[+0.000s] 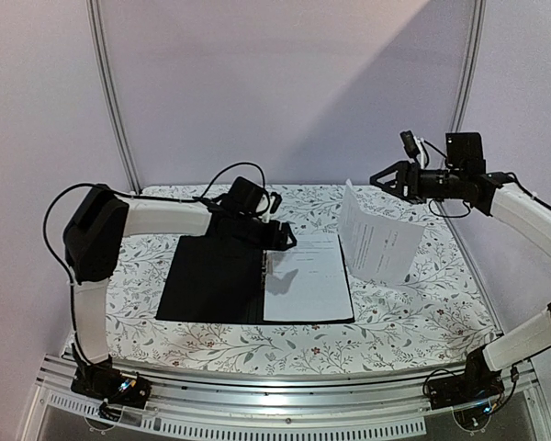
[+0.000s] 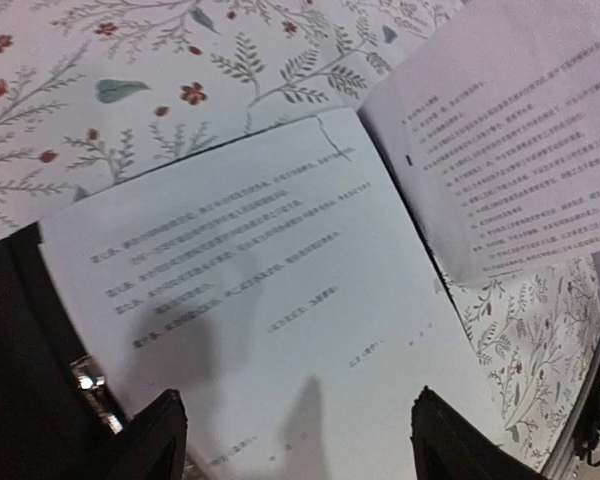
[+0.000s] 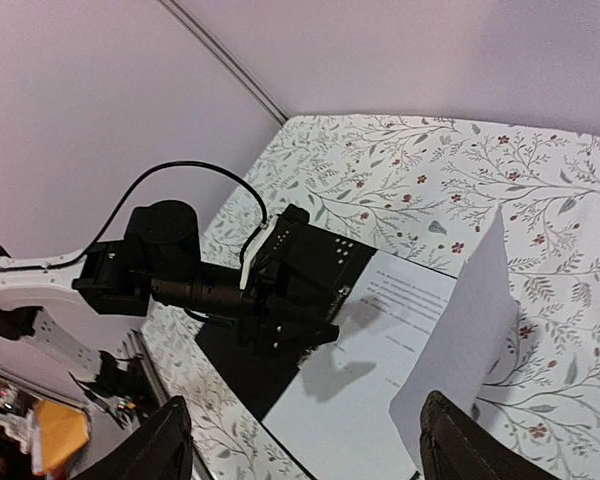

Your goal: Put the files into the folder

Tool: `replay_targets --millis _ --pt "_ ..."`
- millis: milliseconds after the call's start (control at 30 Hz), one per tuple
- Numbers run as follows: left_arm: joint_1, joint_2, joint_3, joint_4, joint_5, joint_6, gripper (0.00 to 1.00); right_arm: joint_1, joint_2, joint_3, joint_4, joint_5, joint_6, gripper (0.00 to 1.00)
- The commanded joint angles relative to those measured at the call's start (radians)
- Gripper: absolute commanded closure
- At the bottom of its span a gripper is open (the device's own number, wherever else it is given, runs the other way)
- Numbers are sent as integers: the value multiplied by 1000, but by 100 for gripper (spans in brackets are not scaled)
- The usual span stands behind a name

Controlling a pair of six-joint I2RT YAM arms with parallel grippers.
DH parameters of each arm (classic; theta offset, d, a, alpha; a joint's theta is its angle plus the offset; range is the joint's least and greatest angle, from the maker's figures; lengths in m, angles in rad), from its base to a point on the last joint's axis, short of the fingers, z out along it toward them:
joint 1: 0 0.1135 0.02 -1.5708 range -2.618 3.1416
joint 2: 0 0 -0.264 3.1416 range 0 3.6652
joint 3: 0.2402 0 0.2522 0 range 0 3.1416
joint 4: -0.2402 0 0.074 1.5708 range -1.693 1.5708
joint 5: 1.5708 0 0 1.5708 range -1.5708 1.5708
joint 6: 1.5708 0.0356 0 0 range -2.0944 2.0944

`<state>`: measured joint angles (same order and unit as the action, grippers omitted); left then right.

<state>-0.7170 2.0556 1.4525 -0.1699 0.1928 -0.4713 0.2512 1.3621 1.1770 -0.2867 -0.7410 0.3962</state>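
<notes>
The folder (image 1: pixel 211 280) lies open on the table, black inside up, with its metal clip (image 2: pixel 88 375) at the spine. One white text sheet (image 1: pixel 308 276) lies flat on its right half and fills the left wrist view (image 2: pixel 280 300). A second white text sheet (image 1: pixel 378 241) stands tilted on the table just right of the folder; its pale back shows in the right wrist view (image 3: pixel 460 340). My left gripper (image 1: pixel 289 237) hovers open and empty over the spine. My right gripper (image 1: pixel 378 176) is open and empty, raised beside the tilted sheet's top corner. No colour leaflet is in view.
The table wears a floral cloth (image 1: pixel 422 312). Pale booth walls with metal poles (image 1: pixel 110 92) close in the back and sides. The left arm's black cable (image 1: pixel 220 179) loops above the folder's far edge.
</notes>
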Motion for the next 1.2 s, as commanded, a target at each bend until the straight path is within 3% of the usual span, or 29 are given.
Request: replay_targets --millis 0,167,267,533,733,933,1033,1167 --pt "-84 58 136 30 35 -64 22 54 104 167 -300 207 -278 23" --pt "-120 105 192 19 57 -101 23 75 249 346 -495 346 -433 21" --pt "-127 90 165 29 52 -91 23 128 269 321 -521 343 -459 20" --pt "-131 116 210 20 67 -86 23 246 310 366 -631 520 -524 24" --pt "-129 83 178 6 45 -70 23 326 409 457 -686 676 -527 44" --pt "-123 53 166 -16 35 -58 23 330 433 494 -712 752 -501 73" --pt "-115 42 170 -35 32 -49 23 330 433 512 -723 797 -491 92" --pt "-98 13 169 -62 26 -25 23 331 430 561 -744 811 -473 99"
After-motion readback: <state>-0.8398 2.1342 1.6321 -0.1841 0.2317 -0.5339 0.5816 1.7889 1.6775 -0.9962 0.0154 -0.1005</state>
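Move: The loose sheet stands raised and curved beside the folder. Its middle is about 16 cm below my empty right hand, 3 cm back and 3 cm to the right. The page already in the folder is centred some 13 cm left of that hand, 4 cm back and 28 cm down. From my left hand the sheet lies about 21 cm right, 6 cm back and 4 cm up; the filed page lies 5 cm right, 8 cm back and 8 cm below. My right hand noses forward a few centimetres, comes back and sinks onto the standing sheet, ending about 11 cm lower and slightly left, while its fingers swing some 55 degrees from pointing left to steeply down, then shut and pinch the sheet near its upper edge. My open left hand slides about 8 cm right over the filed page towards the sheet, drawing back and rising slightly, then hovers. ##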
